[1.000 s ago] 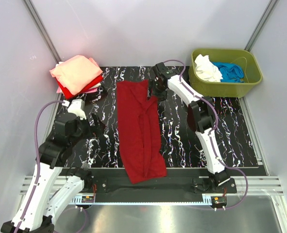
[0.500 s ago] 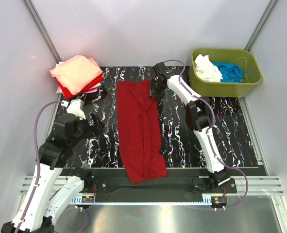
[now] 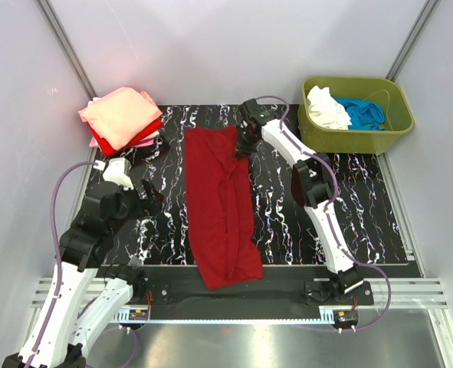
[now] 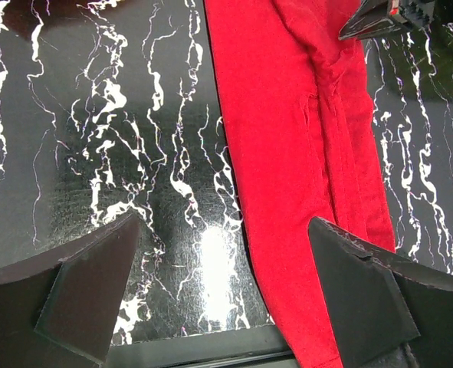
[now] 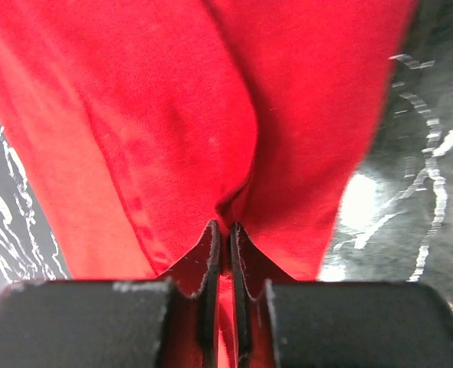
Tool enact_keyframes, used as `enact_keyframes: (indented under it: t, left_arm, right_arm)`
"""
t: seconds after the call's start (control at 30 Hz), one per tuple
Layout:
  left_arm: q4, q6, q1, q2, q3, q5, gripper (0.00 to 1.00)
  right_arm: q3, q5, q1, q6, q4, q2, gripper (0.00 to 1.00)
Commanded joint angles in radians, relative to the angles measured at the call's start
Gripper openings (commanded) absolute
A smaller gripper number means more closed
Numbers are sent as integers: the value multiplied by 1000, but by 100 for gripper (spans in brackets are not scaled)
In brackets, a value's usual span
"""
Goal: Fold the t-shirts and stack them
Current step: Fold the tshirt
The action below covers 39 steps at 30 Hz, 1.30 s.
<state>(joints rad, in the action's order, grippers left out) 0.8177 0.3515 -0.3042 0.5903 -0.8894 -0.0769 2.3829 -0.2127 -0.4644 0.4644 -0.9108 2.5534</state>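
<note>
A dark red t-shirt (image 3: pixel 220 203) lies folded lengthwise into a long strip down the middle of the black marbled mat (image 3: pixel 349 215). My right gripper (image 3: pixel 240 149) is at the strip's far right edge and is shut on a pinch of the dark red cloth (image 5: pixel 234 176). My left gripper (image 3: pixel 159 201) is open and empty, left of the strip above bare mat; its fingers (image 4: pixel 96 284) frame the shirt's left edge (image 4: pixel 287 153). A stack of folded tees, salmon-pink (image 3: pixel 120 113) on top with red and pink under it, sits at the far left.
An olive-green tub (image 3: pixel 358 115) at the far right holds a white tee (image 3: pixel 326 109) and a blue tee (image 3: pixel 362 112). The mat's near edge meets a metal rail (image 3: pixel 234 295). White walls close in on three sides.
My right gripper has shifted slightly left along the shirt's far right edge, holding the cloth. My left arm has drifted a little to the left. The shirt lies as before.
</note>
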Motion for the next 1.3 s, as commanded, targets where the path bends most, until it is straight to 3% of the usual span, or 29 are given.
enact_keyframes:
  t: [0.0, 0.7, 0.77, 0.8, 0.9, 1.27]
  left_arm:
    - [-45, 1, 0, -12, 3, -29, 99]
    - [-45, 4, 0, -23, 6, -35, 99]
    - [-45, 4, -1, -24, 6, -35, 99]
    - [-45, 6, 0, -24, 6, -37, 99]
    - [-45, 6, 0, -27, 6, -38, 99]
    - [-45, 6, -1, -27, 6, -40, 99]
  right_arm:
    - [79, -28, -59, -21, 3, -36, 8]
    - [165, -62, -223, -95, 38, 40, 17]
    - [180, -79, -229, -104, 43, 62, 25]
    - [188, -86, -232, -105, 40, 70, 46]
    - [210, -82, -229, -118, 29, 87, 66]
    - [56, -80, -94, -64, 162, -82, 72]
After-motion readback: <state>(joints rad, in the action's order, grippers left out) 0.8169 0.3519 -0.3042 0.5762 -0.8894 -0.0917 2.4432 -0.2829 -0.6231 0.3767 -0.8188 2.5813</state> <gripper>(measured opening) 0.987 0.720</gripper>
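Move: The right hand already pinches a loose upper layer of the red t-shirt near its right edge. The left part of the t-shirt, where this cloth goes, lies about 12 cm left and 6 cm back, some 1 cm lower. The folded stack is roughly 34 cm left and 10 cm ahead, the green bin about 33 cm right and 10 cm ahead. From the left hand, that left part is some 22 cm ahead, 14 cm right and 21 cm down. Right hand carries the pinched cloth about 12 cm left and 6 back, opens, then starts back right and forward. ##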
